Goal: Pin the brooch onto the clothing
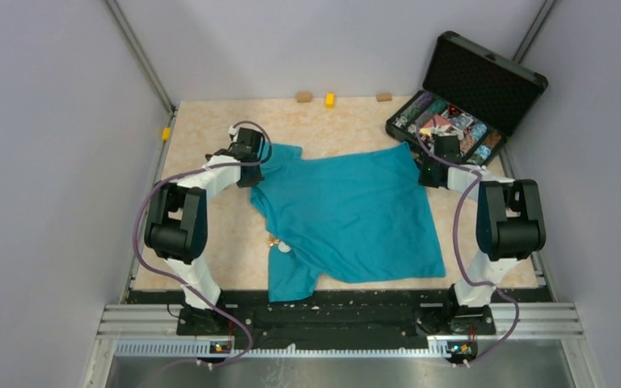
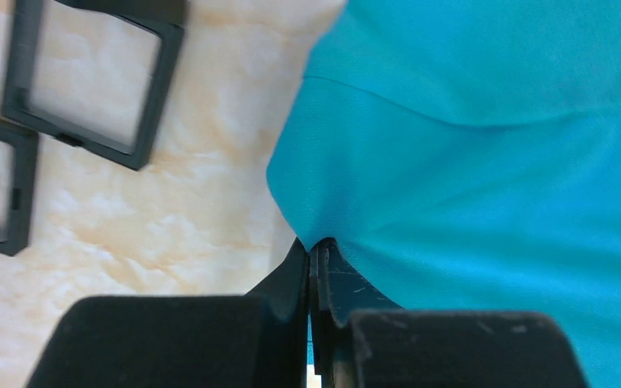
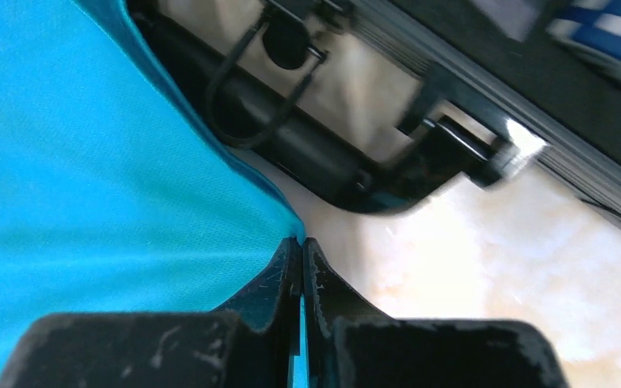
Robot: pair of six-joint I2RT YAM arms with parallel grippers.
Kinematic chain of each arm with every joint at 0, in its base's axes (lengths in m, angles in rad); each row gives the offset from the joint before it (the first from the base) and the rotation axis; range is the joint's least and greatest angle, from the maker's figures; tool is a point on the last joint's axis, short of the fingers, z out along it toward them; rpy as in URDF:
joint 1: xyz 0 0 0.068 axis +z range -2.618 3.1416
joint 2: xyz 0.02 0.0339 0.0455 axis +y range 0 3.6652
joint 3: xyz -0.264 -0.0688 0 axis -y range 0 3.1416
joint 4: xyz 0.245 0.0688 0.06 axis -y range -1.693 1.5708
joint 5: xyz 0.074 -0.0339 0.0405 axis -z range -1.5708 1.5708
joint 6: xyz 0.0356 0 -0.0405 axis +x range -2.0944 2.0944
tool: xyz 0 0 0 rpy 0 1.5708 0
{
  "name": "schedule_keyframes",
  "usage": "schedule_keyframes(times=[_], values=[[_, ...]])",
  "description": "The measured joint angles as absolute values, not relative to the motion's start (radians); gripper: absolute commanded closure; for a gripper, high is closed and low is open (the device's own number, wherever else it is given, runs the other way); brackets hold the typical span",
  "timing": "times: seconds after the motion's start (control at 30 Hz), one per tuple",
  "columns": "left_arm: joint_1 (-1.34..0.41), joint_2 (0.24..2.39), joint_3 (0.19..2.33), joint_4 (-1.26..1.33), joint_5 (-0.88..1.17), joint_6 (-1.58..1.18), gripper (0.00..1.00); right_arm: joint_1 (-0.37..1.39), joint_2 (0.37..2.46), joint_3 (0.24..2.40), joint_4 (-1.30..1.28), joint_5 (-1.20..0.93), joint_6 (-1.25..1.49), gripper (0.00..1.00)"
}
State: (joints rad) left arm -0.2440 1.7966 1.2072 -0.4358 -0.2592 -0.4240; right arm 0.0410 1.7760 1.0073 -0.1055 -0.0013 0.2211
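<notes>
The clothing, a teal T-shirt [image 1: 348, 214], lies spread flat on the marbled table with its collar toward the left. My left gripper [image 1: 252, 172] is at the shirt's far left corner. In the left wrist view that gripper [image 2: 311, 244] is shut, with a fold of the teal cloth [image 2: 485, 162] pinched at its tips. My right gripper [image 1: 428, 172] is at the far right corner, and up close it [image 3: 301, 241] is shut on the cloth edge [image 3: 89, 186]. A tiny orange-brown speck [image 1: 273, 241] lies by the collar's white label [image 1: 285, 248]; it is too small to tell whether it is the brooch.
An open black case [image 1: 465, 105] of multicoloured trinkets stands at the back right, close behind the right gripper; its rim and handle cross the upper right of the right wrist view. Small blocks [image 1: 329, 99] sit along the far edge. Black square frames [image 2: 89, 81] lie left of the left gripper.
</notes>
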Motion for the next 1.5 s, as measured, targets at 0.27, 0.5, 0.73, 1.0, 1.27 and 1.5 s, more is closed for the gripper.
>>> schedule_keyframes(times=[0.27, 0.5, 0.73, 1.0, 1.27, 1.5], values=[[-0.217, 1.805, 1.285, -0.458, -0.319, -0.371, 1.00, 0.040, 1.618, 1.023, -0.144, 0.109, 0.192, 1.00], [-0.227, 1.942, 1.467, -0.481, -0.392, -0.312, 0.99, 0.008, 1.676, 1.107, -0.149, 0.151, 0.181, 1.00], [-0.221, 2.005, 1.570, -0.525, -0.401, -0.276, 0.52, -0.020, 1.722, 1.215, -0.217, 0.176, 0.159, 0.50], [-0.197, 1.919, 1.550, -0.547, -0.307, -0.306, 0.40, -0.029, 1.662, 1.245, -0.277, 0.163, 0.150, 0.48], [-0.200, 1.675, 1.296, -0.495, -0.207, -0.413, 0.40, 0.271, 1.464, 1.117, -0.271, 0.088, 0.195, 0.48], [-0.189, 1.667, 1.109, -0.458, -0.172, -0.501, 0.44, 0.720, 1.392, 0.905, -0.136, -0.087, 0.327, 0.49]])
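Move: The left hand grips the clothing's edge; its laying-down spot is about 8 cm ahead, 2 cm left and 3 cm down. The brooch lies some 17 cm back and 6 cm right of this hand, a white disc 2 cm farther back and 3 cm right of the brooch, and a black frame 9 cm left, 3 cm ahead. The right hand grips the far right edge, the case handle about 4 cm straight ahead, the open case 12 cm ahead and 7 cm right; the brooch is roughly 43 cm left, 17 cm back. Keep both grips on the clothing and draw it forward and slightly up, the left hand by about 8 cm, the right hand also lifting higher and drawing rightward beside the case, then open both. Lift the left clear, bring it back about 10 cm and lower it, open, over the hem near the brooch; swing the right hand high, some 30 cm left and back towards the brooch, turning counter-clockwise. ##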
